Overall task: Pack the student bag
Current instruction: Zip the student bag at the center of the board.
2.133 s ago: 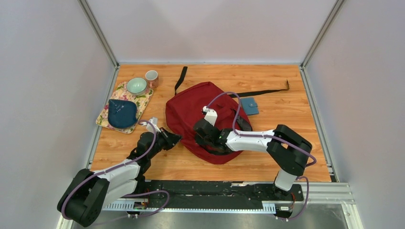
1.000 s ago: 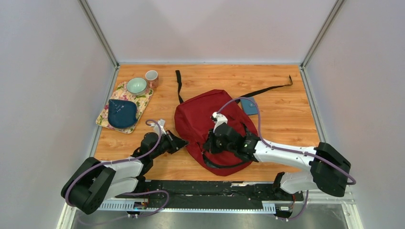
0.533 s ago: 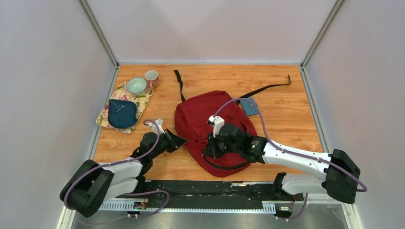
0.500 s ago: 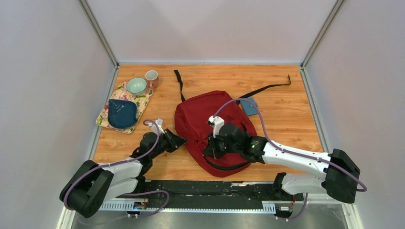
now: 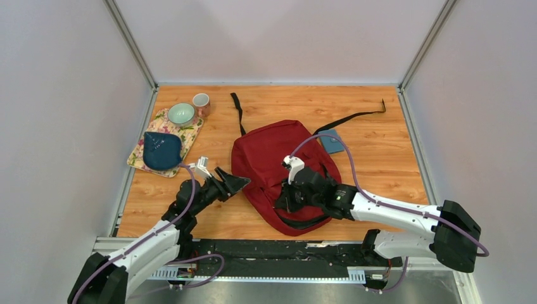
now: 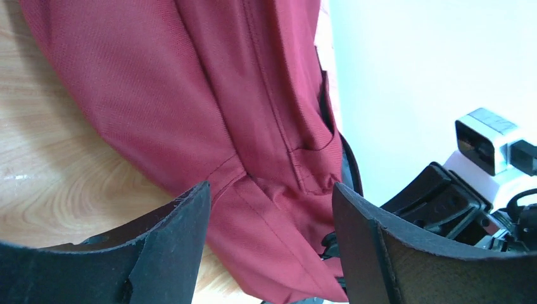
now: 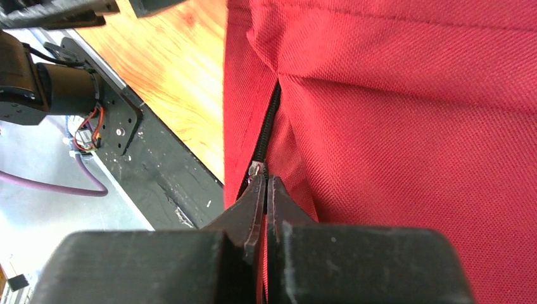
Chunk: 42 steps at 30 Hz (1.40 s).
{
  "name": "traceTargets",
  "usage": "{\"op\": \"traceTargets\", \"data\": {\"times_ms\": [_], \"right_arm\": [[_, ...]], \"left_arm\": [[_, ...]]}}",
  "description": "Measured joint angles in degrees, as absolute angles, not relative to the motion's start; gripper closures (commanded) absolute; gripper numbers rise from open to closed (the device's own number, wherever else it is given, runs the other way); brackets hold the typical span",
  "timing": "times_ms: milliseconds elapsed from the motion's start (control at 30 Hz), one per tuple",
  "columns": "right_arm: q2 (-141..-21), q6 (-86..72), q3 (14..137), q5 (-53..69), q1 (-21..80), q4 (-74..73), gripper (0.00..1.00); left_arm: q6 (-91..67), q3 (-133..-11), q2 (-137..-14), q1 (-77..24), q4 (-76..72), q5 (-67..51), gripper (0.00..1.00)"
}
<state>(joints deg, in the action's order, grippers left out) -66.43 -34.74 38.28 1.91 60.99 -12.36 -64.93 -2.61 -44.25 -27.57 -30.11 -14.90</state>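
Note:
The student bag is a dark red backpack lying flat in the middle of the wooden table. In the top view my left gripper sits at its left edge. Its jaws are open, and in the left wrist view the red fabric shows between and beyond the two black fingers, apart from them. My right gripper rests on the bag's near part. It is shut on the small metal zipper pull at the end of the black zipper. The bag fills much of the right wrist view.
A teal-blue wallet lies by the bag's far right corner. On the left, a floral mat carries a dark blue pouch and a green bowl, with a cup behind. Black straps trail toward the back wall.
My left gripper has gone from shut to open at the bag's left edge, and its arm has drawn back a little. The right gripper stayed shut and drew slightly toward the near edge.

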Motion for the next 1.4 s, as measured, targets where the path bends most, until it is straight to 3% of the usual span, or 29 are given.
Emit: {"op": "traceTargets", "data": {"times_ms": [300,833,900,1000,1033,1133,1200,1400], "right_arm": [[-66.43,-35.64,38.28,2.24,61.01,-9.85,1.0],[-66.22,-37.5,37.5,4.32,60.99,-8.29,1.0],[-66.22,-37.65,37.43,4.56,60.99,-8.25,1.0],[-66.15,-37.74,37.41,4.49,60.99,-8.38,1.0],[-65.91,-37.74,37.3,4.32,61.01,-8.6,1.0],[-64.14,-37.67,36.38,3.99,60.99,-9.78,1.0],[-62.3,-37.63,35.22,4.49,60.99,-10.68,1.0],[-54.15,-37.67,31.7,4.84,60.99,-14.57,1.0]], "left_arm": [[-65.69,-2.61,-42.0,-28.49,-14.15,-14.26,0.22],[-71.7,-2.61,-56.58,-39.57,-26.41,-10.9,0.2],[-72.82,-2.61,-58.74,-39.77,-29.61,-10.13,0.26],[-74.28,-2.68,-61.95,-39.77,-33.82,-9.39,0.51],[-74.48,-2.83,-63.33,-39.79,-35.16,-9.28,0.68],[-75.37,-3.53,-66.98,-39.75,-38.59,-9.34,0.93],[-76.07,-3.66,-68.99,-39.66,-40.95,-9.47,1.0],[-76.6,-3.36,-73.28,-37.45,-46.48,-12.23,1.0]]}}
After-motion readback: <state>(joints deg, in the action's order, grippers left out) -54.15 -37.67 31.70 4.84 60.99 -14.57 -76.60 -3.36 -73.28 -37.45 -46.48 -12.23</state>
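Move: Below and to the right of the open left hand, the bag's left edge fold, just behind the seam, lies about 4 cm right, 2 cm back and 7 cm down; the zip pull is some 12 cm right, 6 cm back and 5 cm down. The right hand already pinches that pull at its fingertips. From the right hand, the black zip band along the bag's near edge has its middle about 10 cm right and 5 cm back, slightly lower, and the edge fold is 7 cm left and 4 cm ahead. Dropping about 6 cm with fingers open and tipping some 15 degrees down, the left hand swings back and right, then slides forward and right a little and shuts on the bag's edge fold. The right hand keeps its pinch on the zip pull, eases slightly up and left, then draws the pull back and right along the zip, about 4 cm. ##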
